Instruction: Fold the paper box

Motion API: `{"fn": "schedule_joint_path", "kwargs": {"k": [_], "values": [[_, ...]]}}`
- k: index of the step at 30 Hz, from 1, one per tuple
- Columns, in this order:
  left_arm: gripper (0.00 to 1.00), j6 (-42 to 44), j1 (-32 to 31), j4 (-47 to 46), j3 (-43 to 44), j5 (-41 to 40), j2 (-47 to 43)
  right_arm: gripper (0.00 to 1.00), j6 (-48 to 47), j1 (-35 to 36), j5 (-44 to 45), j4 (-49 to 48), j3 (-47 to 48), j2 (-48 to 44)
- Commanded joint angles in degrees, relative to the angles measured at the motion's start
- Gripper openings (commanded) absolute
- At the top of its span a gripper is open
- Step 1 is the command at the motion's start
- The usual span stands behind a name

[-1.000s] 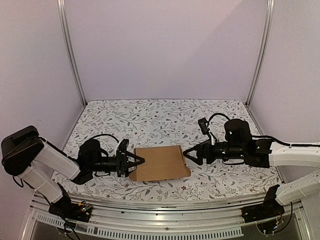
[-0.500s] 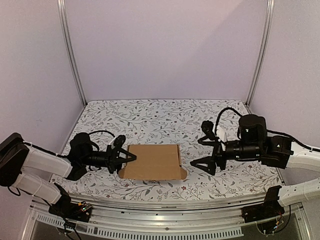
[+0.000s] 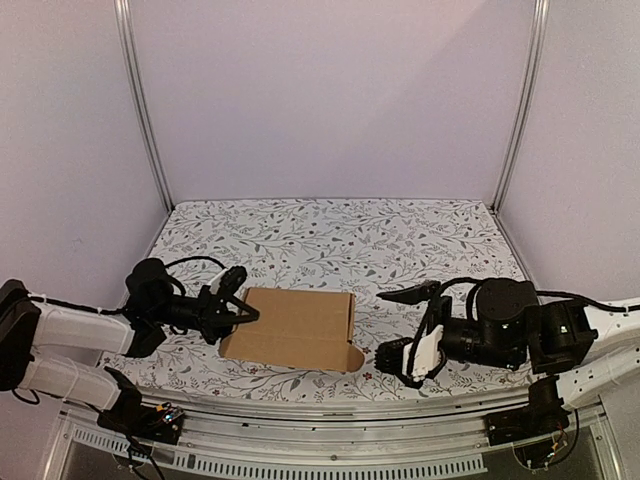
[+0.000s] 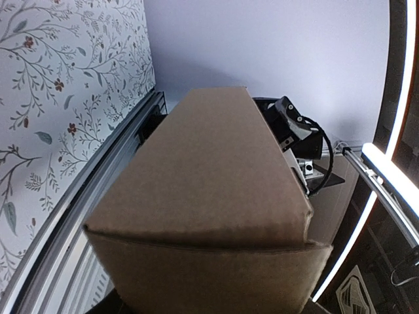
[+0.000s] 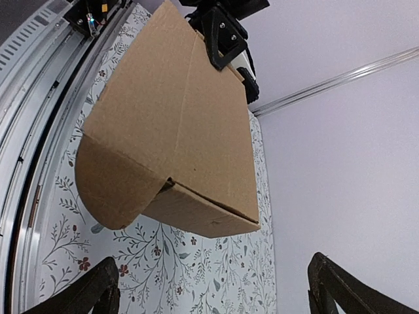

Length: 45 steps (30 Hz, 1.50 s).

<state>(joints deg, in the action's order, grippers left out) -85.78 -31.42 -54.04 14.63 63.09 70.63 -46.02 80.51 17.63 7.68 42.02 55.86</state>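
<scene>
The paper box [image 3: 290, 328] is a slim brown cardboard box held up above the floral table, slightly left of centre, with a rounded flap sticking out at its right end [image 3: 352, 357]. My left gripper [image 3: 240, 303] is shut on the box's left end. In the left wrist view the box [image 4: 209, 196] fills the middle of the frame and hides the fingers. My right gripper [image 3: 388, 326] stands wide open just right of the box, apart from it. In the right wrist view the box [image 5: 177, 131] lies beyond my spread fingertips [image 5: 98, 288], with nothing between them.
A metal rail [image 3: 320, 415] runs along the table's near edge. Upright frame posts [image 3: 145, 110] and pale walls close in the back and sides. The floral cloth [image 3: 330, 240] stretches behind the box.
My left gripper has drawn back to the left, dragging the box with it. My right gripper has opened wide, turned, and pulled away from the box's right end toward the near edge.
</scene>
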Motion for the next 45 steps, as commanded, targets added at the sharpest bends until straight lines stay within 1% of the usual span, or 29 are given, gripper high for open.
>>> {"fn": "schedule_joint_path", "kwargs": {"k": [1, 3, 5, 7, 11, 13, 17, 19, 21, 26, 29, 34, 41, 45], "values": [[0.00, -0.54, 0.83, 1.96, 1.93, 4.30, -2.73, 0.99, -15.32, 3.15, 12.56, -8.47, -1.45, 1.21], [0.00, -1.50, 0.82, 0.67, 1.98, 5.47, -3.50, 0.99, -18.05, 4.60, 13.50, -12.10, -2.53, 2.07], [0.00, -1.83, 0.83, 0.61, 1.95, 6.22, -4.69, 0.99, -23.61, 6.61, 13.49, -14.94, -3.27, 2.60], [0.00, -1.76, 0.79, 1.15, 2.01, 6.99, -5.92, 0.99, -28.05, 8.65, 14.11, -15.17, -2.49, 3.06], [0.00, -2.40, 0.79, 1.04, 2.13, 7.75, -8.75, 0.99, -32.88, 12.12, 14.88, -15.09, -1.76, 3.73], [0.00, -1.74, 0.75, 1.12, 1.85, 8.15, -10.79, 0.99, -34.90, 13.47, 15.00, -16.73, -2.12, 3.80], [0.00, -1.26, 0.57, 3.18, 1.22, 8.11, -14.29, 0.99, -41.12, 15.17, 16.13, -22.97, -3.51, 5.66], [0.00, -0.58, 0.49, 4.75, 0.71, 8.02, -15.72, 0.99, -46.42, 15.54, 16.71, -26.65, -4.09, 7.49], [0.00, 0.02, 0.40, 6.56, 0.37, 7.99, -16.64, 0.99, -49.20, 15.55, 16.94, -28.02, -3.57, 8.93], [0.00, -0.34, -0.29, 7.58, 0.04, 7.92, -17.99, 0.99, -51.92, 15.55, 15.66, -28.36, -1.57, 10.55], [0.00, 1.07, -0.46, 10.12, 0.30, 8.01, -18.78, 0.99, -53.49, 15.56, 15.68, -29.04, -0.59, 12.21], [0.00, 2.14, -1.19, 11.32, 0.13, 8.10, -19.02, 0.99, -56.57, 15.47, 16.41, -30.97, -0.06, 15.48], [0.00, 3.53, -2.61, 13.19, 0.39, 8.04, -20.36, 0.99, -57.01, 15.32, 15.70, -32.90, 1.60, 17.83], [0.00, 4.87, -3.20, 15.28, 0.70, 8.00, -21.21, 0.95, -56.73, 15.20, 15.51, -33.41, 2.46, 18.77]]}}
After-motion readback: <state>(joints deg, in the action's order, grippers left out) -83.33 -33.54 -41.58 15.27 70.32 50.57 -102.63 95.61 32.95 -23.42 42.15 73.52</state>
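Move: The box, already held by the left hand, has its free right end about 5 cm to the left of the open right hand, some 2 cm back and about 3 cm lower. The loose rounded tab at that end's near corner is about 4 cm to the left, 6 cm back and 4 cm below the right hand. From the left hand, the box's right end lies roughly 18 cm to the right and 3 cm back, about level. The box is drawn back about 6 cm and raised some 5 cm in the left hand's unbroken grip, its near edge tipping up a little less than its far edge can be judged, while turning slightly clockwise. The right hand, wide open, comes back, then left around the box's free end, rolling some 50 degrees so its forward finger rises over the top. ##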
